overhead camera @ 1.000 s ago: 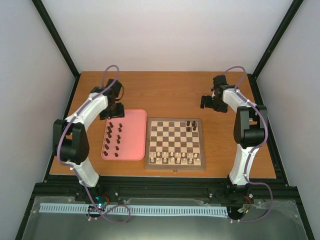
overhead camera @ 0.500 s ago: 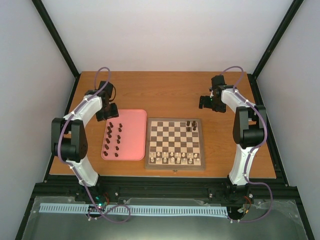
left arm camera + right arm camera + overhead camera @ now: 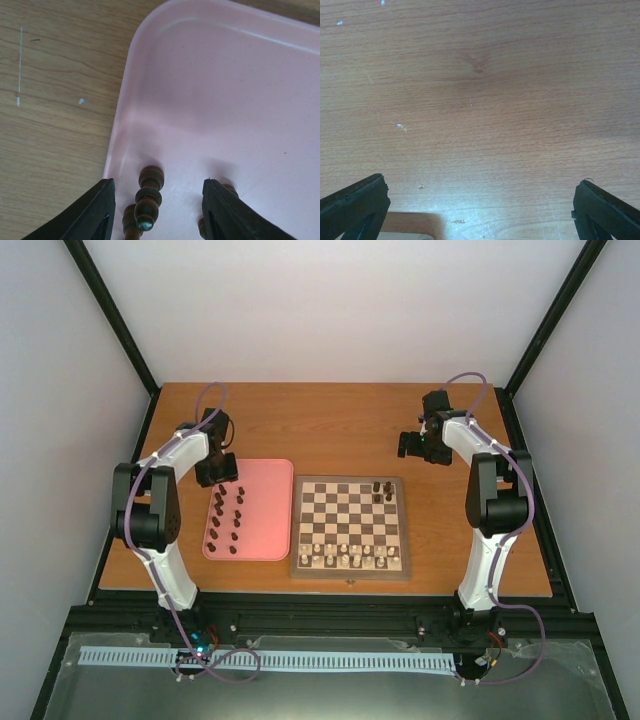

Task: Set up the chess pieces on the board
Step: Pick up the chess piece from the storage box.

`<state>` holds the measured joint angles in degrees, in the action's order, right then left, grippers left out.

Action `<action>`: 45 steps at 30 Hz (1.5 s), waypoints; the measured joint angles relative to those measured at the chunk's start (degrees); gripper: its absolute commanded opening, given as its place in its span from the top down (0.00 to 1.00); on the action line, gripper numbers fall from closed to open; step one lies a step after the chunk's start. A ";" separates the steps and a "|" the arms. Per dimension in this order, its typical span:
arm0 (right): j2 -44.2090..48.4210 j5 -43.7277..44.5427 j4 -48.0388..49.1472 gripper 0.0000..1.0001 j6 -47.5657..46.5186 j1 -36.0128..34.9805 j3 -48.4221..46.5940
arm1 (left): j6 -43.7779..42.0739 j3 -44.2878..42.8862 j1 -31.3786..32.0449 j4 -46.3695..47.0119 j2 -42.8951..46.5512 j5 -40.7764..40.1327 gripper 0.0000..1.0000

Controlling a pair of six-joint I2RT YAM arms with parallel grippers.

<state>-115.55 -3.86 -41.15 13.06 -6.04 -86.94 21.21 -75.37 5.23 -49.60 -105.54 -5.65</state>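
Note:
Several dark chess pieces (image 3: 228, 515) stand on the left half of a pink tray (image 3: 265, 502). Four more dark pieces (image 3: 381, 490) stand at the far right of the board (image 3: 298, 530). My left gripper (image 3: 217, 473) hangs over the tray's far left corner. In the left wrist view its jaws (image 3: 157, 212) are open around one upright dark piece (image 3: 148, 199), with a gap on both sides. Other dark pieces (image 3: 129, 225) stand just behind it. My right gripper (image 3: 415, 445) is wide open over bare table behind the board, fingers (image 3: 355, 210) far apart.
Pale cream pieces (image 3: 350, 555) fill the board's two near rows. The tray lies directly left of the board. A corner of the board's wooden border (image 3: 410, 225) shows at the bottom of the right wrist view. Black frame posts rise at the table's far corners.
The left gripper has moved toward me along the tray's far left corner, down over the dark pieces, and its jaws have narrowed. The right arm has barely moved.

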 measured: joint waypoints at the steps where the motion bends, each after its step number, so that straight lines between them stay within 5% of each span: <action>1: 0.00 0.00 0.02 0.00 0.00 0.00 0.00 | -0.11 0.00 -0.11 0.00 -0.22 0.13 0.50; 25: 0.00 0.02 0.02 0.00 -0.02 0.00 0.00 | -1.25 0.83 -1.27 0.24 -2.10 1.20 0.68; 45: 0.00 0.20 0.02 0.00 -0.20 0.00 0.00 | -1.62 0.07 -1.40 -0.44 -3.28 1.27 0.97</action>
<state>-115.55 -3.66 -41.12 12.86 -6.04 -86.94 19.59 -75.31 3.84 -50.04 -108.81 -4.38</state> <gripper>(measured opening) 1.000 0.144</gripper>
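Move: In the storage box, the dark piece at the far end of the left column stands between the left hand's open fingers, about 1 cm back, 1 cm to the left and roughly 3 cm below. The next piece of its column is about 3 cm behind it. The right column's end piece stands some 5 cm to its right and 1 cm nearer the base. From the idle right hand, the aimed-at piece lies about 57 cm left, 9 cm back and 3 cm lower. Sinking slowly by about 2.5 cm over the end piece of the left column, the left hand eases slightly back and to its left while its half-open fingers close steadily. They pinch the upper part of the piece from both sides, and the hand then just begins to rise. ##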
